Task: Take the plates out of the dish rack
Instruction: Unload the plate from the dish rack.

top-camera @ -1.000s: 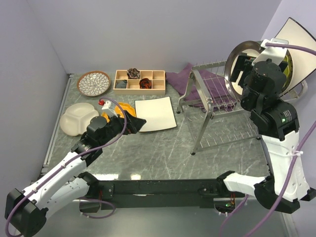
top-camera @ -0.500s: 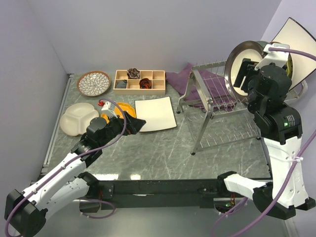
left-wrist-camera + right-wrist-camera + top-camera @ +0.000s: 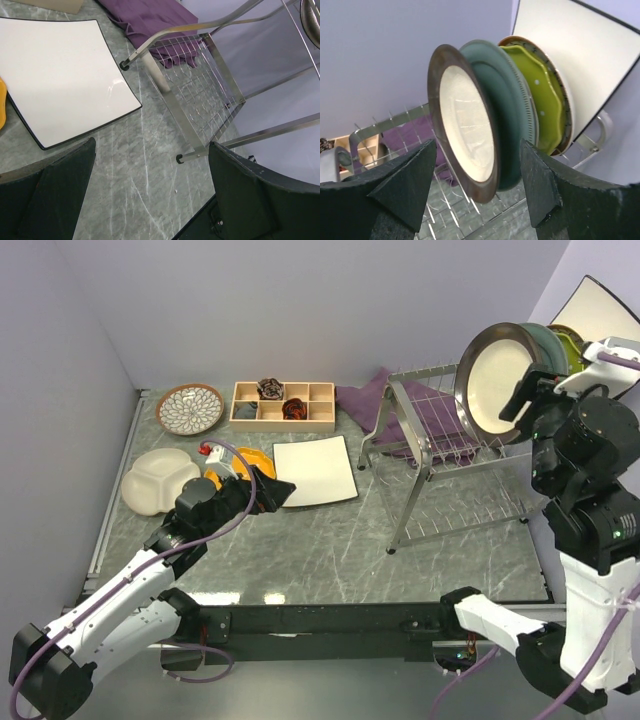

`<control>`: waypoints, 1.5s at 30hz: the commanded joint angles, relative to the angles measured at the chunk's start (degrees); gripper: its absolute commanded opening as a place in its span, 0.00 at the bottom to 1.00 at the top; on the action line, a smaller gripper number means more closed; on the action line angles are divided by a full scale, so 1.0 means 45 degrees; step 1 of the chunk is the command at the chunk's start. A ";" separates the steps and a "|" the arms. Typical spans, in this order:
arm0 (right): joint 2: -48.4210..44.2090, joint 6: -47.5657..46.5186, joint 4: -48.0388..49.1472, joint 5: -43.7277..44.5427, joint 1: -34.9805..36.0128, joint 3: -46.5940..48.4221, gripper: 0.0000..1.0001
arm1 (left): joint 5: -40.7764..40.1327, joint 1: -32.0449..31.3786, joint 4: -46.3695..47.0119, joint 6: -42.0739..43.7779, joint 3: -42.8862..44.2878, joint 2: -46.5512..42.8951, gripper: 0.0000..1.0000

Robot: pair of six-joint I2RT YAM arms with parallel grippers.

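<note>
The dish rack (image 3: 440, 455) (image 3: 200, 100) holds several plates on edge at its right end. From the front they are a brown-rimmed cream plate (image 3: 497, 368) (image 3: 465, 125), a teal one (image 3: 545, 340) (image 3: 512, 100), a yellow-green scalloped one (image 3: 542, 92) and a white square one (image 3: 600, 310) (image 3: 580, 55). My right gripper (image 3: 528, 400) (image 3: 477, 150) is open just in front of the two front plates, its fingers apart on either side of their lower edges and touching neither. My left gripper (image 3: 272, 490) (image 3: 152, 150) is open and empty over the table, beside a flat white square plate (image 3: 315, 470) (image 3: 60, 75).
On the table lie a cream divided plate (image 3: 160, 480), a petal-patterned plate (image 3: 190, 408) and an orange plate (image 3: 255, 458) half under my left arm. A wooden compartment tray (image 3: 283, 405) and a purple cloth (image 3: 400, 405) (image 3: 150, 20) sit at the back.
My right arm has drawn back to the right, off the face of the brown-rimmed plate, with its jaws a little narrower. The plates stay in the rack. The left arm has not moved.
</note>
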 commanded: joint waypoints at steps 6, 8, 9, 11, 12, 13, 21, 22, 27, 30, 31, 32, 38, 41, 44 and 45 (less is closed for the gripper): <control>0.0527 -0.0131 -0.0038 -0.1620 -0.1835 -0.0407 0.69 | 0.0009 -0.0061 0.0556 0.0108 -0.0077 -0.0017 0.99; 0.0566 0.0025 -0.0019 -0.1919 -0.2128 -0.0427 0.66 | 0.0009 -0.0061 0.0556 0.0108 -0.0057 -0.0036 1.00; 0.0586 0.0064 0.0001 -0.2229 -0.2207 -0.0427 0.64 | 0.0009 -0.0061 0.0536 0.0108 -0.0057 -0.0055 1.00; 0.0605 0.0162 0.0040 -0.2504 -0.2383 -0.0505 0.61 | -0.0010 -0.0061 0.0517 0.0108 -0.0057 -0.0094 0.99; 0.0625 0.0181 0.0098 -0.2660 -0.2577 -0.0602 0.60 | -0.0010 -0.0061 0.0536 0.0108 -0.0077 -0.0133 0.99; 0.0625 0.0220 0.0118 -0.2875 -0.2637 -0.0738 0.60 | -0.0029 -0.0061 0.0536 0.0108 -0.0096 -0.0192 0.99; 0.0489 0.0006 0.0370 -0.4672 -0.3907 -0.1656 0.55 | 0.0106 -0.0081 0.0672 0.0030 -0.0175 -0.0192 0.99; 0.0392 -0.0110 0.0507 -0.4867 -0.4371 -0.1967 0.54 | 0.0126 -0.0081 0.0692 0.0011 -0.0175 -0.0154 1.00; 0.0527 -0.0170 0.0606 -0.5417 -0.4571 -0.2126 0.49 | 0.0185 -0.0081 0.0712 0.0011 -0.0155 -0.0036 0.99; 0.0274 -0.0150 0.1034 -0.5125 -0.4630 -0.2554 0.41 | 0.0146 -0.0081 0.0712 0.0011 -0.0175 -0.0055 1.00; 0.0177 -0.0170 0.1171 -0.5104 -0.4649 -0.2672 0.40 | 0.0127 -0.0081 0.0712 0.0011 -0.0175 -0.0075 0.99; -0.0037 -0.0209 0.1424 -0.5103 -0.4649 -0.2731 0.38 | 0.0107 -0.0081 0.0712 0.0011 -0.0175 -0.0075 1.00; -0.0430 -0.0735 0.2128 -0.4948 -0.4669 -0.2927 0.23 | 0.0127 -0.0062 0.0751 0.0011 -0.0175 0.0022 0.99; -0.0488 -0.1126 0.2402 -0.4986 -0.4669 -0.2868 0.13 | 0.0127 -0.0081 0.0770 0.0011 -0.0175 0.0062 0.99; -0.0605 -0.1458 0.2811 -0.5201 -0.4669 -0.2712 0.00 | 0.0068 -0.0081 0.0770 0.0011 -0.0175 0.0062 0.99; -0.0644 -0.1517 0.2949 -0.5259 -0.4669 -0.2674 0.00 | 0.0049 -0.0081 0.0770 0.0011 -0.0175 0.0081 1.00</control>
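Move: Out ahead of the right hand, about 13 cm forward and 3 cm to its right, stands the middle of the brown-rimmed plate in the dish rack, roughly at hand height. The teal plate stands close on that plate's right, some 14 cm ahead of the hand and 8 cm right; the green plate is about 15 cm ahead and 13 cm right. From the left hand the brown-rimmed plate lies some 13 cm forward, 43 cm right and 29 cm higher. Dropping about 7 cm while edging right and then reaching some 5 cm forward, the right hand goes to the near, lower rim of the brown-rimmed plate, its fingers tipping down roughly 10 degrees and steadily narrowing. Around the rim, with one finger in the gap before the teal plate, they close much further and pinch it as the hand eases back and up about a centimetre. ##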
